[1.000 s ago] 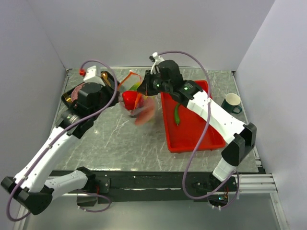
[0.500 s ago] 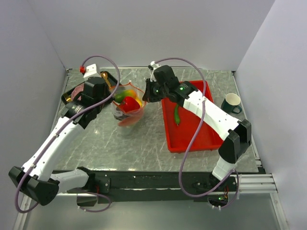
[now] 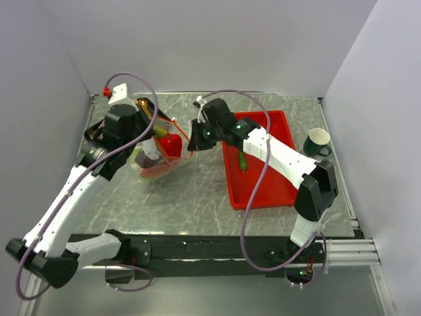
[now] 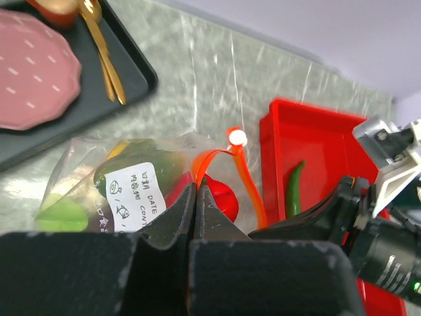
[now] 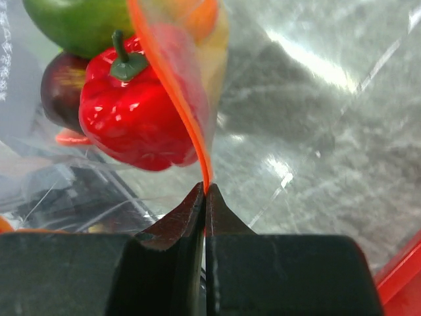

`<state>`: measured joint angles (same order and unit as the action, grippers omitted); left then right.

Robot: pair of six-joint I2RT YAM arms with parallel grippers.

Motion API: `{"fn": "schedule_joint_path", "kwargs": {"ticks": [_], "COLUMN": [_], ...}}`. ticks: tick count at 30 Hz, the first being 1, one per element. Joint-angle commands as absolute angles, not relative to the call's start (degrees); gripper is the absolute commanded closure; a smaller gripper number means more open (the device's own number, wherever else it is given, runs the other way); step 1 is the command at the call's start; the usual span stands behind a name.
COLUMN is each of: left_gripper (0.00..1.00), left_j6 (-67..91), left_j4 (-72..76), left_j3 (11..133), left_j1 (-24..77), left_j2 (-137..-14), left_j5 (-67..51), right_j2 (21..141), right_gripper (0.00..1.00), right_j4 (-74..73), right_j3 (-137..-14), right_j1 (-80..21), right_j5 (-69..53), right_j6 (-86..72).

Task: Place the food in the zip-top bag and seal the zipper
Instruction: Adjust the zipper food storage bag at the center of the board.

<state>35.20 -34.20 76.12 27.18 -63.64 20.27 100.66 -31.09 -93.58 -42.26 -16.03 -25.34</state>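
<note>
The clear zip-top bag [image 3: 152,163] hangs above the table between both grippers. Inside it is food: a red pepper [image 5: 135,115], a green fruit [image 5: 79,23], a dark purple piece [image 5: 58,92] and an orange-yellow piece [image 5: 205,26]. My left gripper [image 4: 197,189] is shut on the orange-red zipper [image 4: 205,160] at the bag's mouth, just above its white label [image 4: 131,191]. My right gripper [image 5: 204,188] is shut on the zipper [image 5: 172,85] further along, and the strip runs taut up from its tips. In the top view the left gripper [image 3: 156,127] and right gripper [image 3: 191,145] stand close together.
A red tray [image 3: 270,187] lies to the right with a green chili [image 3: 243,160] in it. A dark cup [image 3: 318,141] stands at the far right. At the back left a black tray [image 4: 141,79] holds a pink plate [image 4: 29,79] and gold spoons [image 4: 105,62].
The left gripper has moved slightly left and back with the bag, and the right gripper has moved lower and toward the front. The bag has swung left, and its contents now hang under the left gripper.
</note>
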Motion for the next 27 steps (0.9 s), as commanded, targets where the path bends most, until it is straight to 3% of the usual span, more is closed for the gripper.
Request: {"fn": "schedule_joint_path", "kwargs": {"ticks": [1, 7, 12, 17, 20, 24, 27], "left_gripper": [0.99, 0.99, 0.99, 0.99, 0.99, 0.99, 0.99], "left_j6": [37.78, 38.76, 37.79, 37.79, 38.32, 38.50, 38.32], "left_j4": [-31.38, -26.90, -25.67, -23.47, -22.42, -21.53, -21.53], "left_j3": [72.97, 68.73, 69.52, 68.56, 68.20, 67.68, 67.76], "left_j1": [27.07, 27.07, 27.07, 27.07, 27.07, 27.07, 27.07], "left_j2": [-68.99, -68.73, -70.84, -71.98, -72.42, -72.51, -72.77], "left_j5": [12.93, 9.58, 6.16, 2.30, 1.15, -0.43, -0.96], "right_j2": [99.59, 92.37, 94.32, 86.41, 82.19, 78.05, 77.69], "right_gripper": [0.93, 0.79, 0.77, 0.59, 0.38, 0.31, 0.32], "right_j4": [-31.71, -24.34, -29.37, -26.11, -26.19, -25.75, -25.58], "right_j3": [-91.05, -80.24, -77.98, -71.29, -69.18, -65.84, -63.46], "right_j1": [-42.63, -42.19, -42.28, -42.27, -41.14, -35.70, -29.98], "right_j5": [-11.71, -13.27, -7.74, -0.37, 7.20, 8.88, 6.34], "right_j6": [-27.33, -27.95, -29.00, -30.59, -31.46, -31.90, -30.85]}}
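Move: Both hands already hold the open rim of the filled zip-top bag. It is meant for the board's centre, about 5 cm right, 3 back and 22 below the left hand, or 6 left, 3 ahead and 17 below the right. The red pepper inside lies about 8 cm left, 3 ahead and 7 below the right hand. The green chili in the red tray is some 18 cm right of that hand, level with it and 16 below. Both hands lower the bag about 9 cm; left shifts it right, right opens off the rim, leaves rightwards. ##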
